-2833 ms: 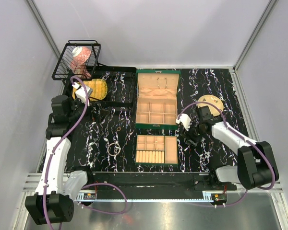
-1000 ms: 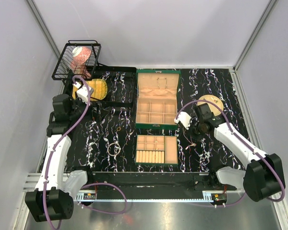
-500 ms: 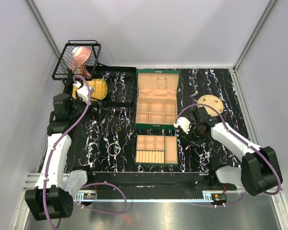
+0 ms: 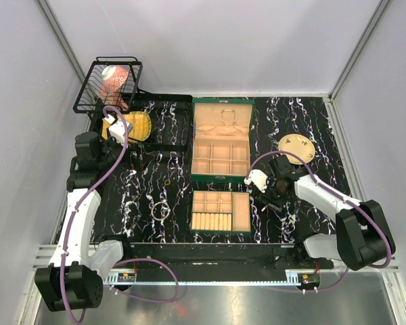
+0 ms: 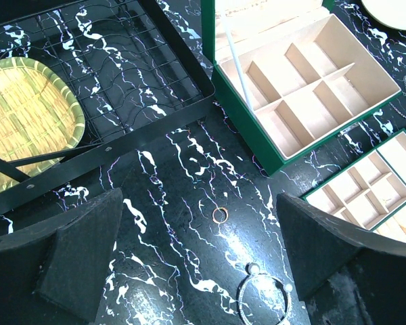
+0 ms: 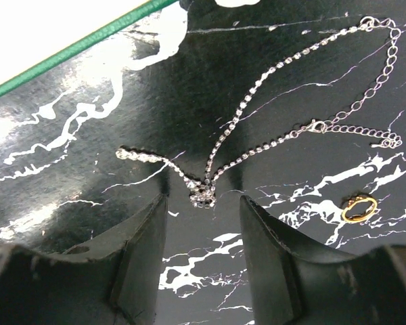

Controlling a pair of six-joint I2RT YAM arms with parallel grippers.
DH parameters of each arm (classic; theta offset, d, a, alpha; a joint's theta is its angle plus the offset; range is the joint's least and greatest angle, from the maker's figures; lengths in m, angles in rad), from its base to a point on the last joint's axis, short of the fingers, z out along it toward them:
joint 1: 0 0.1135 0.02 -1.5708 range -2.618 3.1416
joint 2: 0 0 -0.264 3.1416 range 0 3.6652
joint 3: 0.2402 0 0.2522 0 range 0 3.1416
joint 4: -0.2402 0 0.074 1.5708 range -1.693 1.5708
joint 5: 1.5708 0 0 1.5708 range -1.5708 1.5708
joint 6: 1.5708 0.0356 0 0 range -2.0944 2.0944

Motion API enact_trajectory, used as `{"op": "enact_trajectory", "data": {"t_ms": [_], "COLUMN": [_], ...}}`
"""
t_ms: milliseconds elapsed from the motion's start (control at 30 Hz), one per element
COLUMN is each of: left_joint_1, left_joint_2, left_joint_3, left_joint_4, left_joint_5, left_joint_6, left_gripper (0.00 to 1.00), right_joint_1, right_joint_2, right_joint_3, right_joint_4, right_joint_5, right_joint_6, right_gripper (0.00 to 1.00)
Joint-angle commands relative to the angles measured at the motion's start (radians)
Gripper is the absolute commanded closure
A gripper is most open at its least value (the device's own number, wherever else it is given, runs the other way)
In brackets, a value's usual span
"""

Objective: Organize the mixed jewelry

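A sparkling silver chain [image 6: 257, 128] lies on the black marbled table, its bunched middle [image 6: 204, 195] just past my right gripper [image 6: 203, 203], which is open and low over it with nothing between the fingers. A small gold ring [image 6: 359, 208] rests to the chain's right. My right gripper [image 4: 271, 193] sits right of the green tray [image 4: 220, 232]. A small copper ring [image 5: 220, 214] and a silver bangle with pearl beads [image 5: 264, 298] lie below my open left gripper [image 5: 203, 271], which hovers high at the table's left [image 4: 115, 132]. The bangle [image 4: 160, 210] lies left of the tray.
The open green box [image 4: 221, 177] with beige compartments stands at mid table, its edge [image 6: 81, 44] close beyond the right gripper. A round tan plate [image 4: 296, 147] is at the right. A woven yellow-green dish [image 5: 24, 118] and a black wire rack [image 4: 108, 84] are at the back left.
My right gripper has closed a little and moved down and toward the near edge, over the chain. The left arm has not moved.
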Motion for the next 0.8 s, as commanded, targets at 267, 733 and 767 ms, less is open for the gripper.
{"op": "enact_trajectory", "data": {"t_ms": [267, 733, 767], "left_joint_1": [-0.005, -0.003, -0.003], "left_joint_2": [-0.001, 0.002, 0.004], "left_joint_3": [-0.003, -0.005, -0.005], "left_joint_4": [0.062, 0.063, 0.062], "left_joint_5": [-0.015, -0.018, -0.020], "left_joint_6": [0.023, 0.032, 0.033], "left_gripper": [0.01, 0.01, 0.01], "right_joint_1": [0.004, 0.004, 0.005], "right_joint_2": [0.053, 0.089, 0.087], "right_joint_3": [-0.012, -0.030, -0.026], "right_joint_4": [0.067, 0.066, 0.057], "right_joint_5": [0.015, 0.008, 0.006], "right_joint_6": [-0.024, -0.021, -0.019], "right_gripper": [0.52, 0.84, 0.91]}}
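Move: The necklace's beaded pendant lies right at the right fingertips, about 1 cm ahead and 1 cm below, with its chain looping forward. The gold ring is some 6 cm ahead and 4 cm to the right; the compartment tray's middle is about 14 cm to the left and 3 cm back. From the idle left hand the pendant is roughly 35 cm to the right, 9 cm back and 22 cm below. The right hand eases about 1 cm forward and slightly down, its half-open fingers closing around the necklace's pendant. ##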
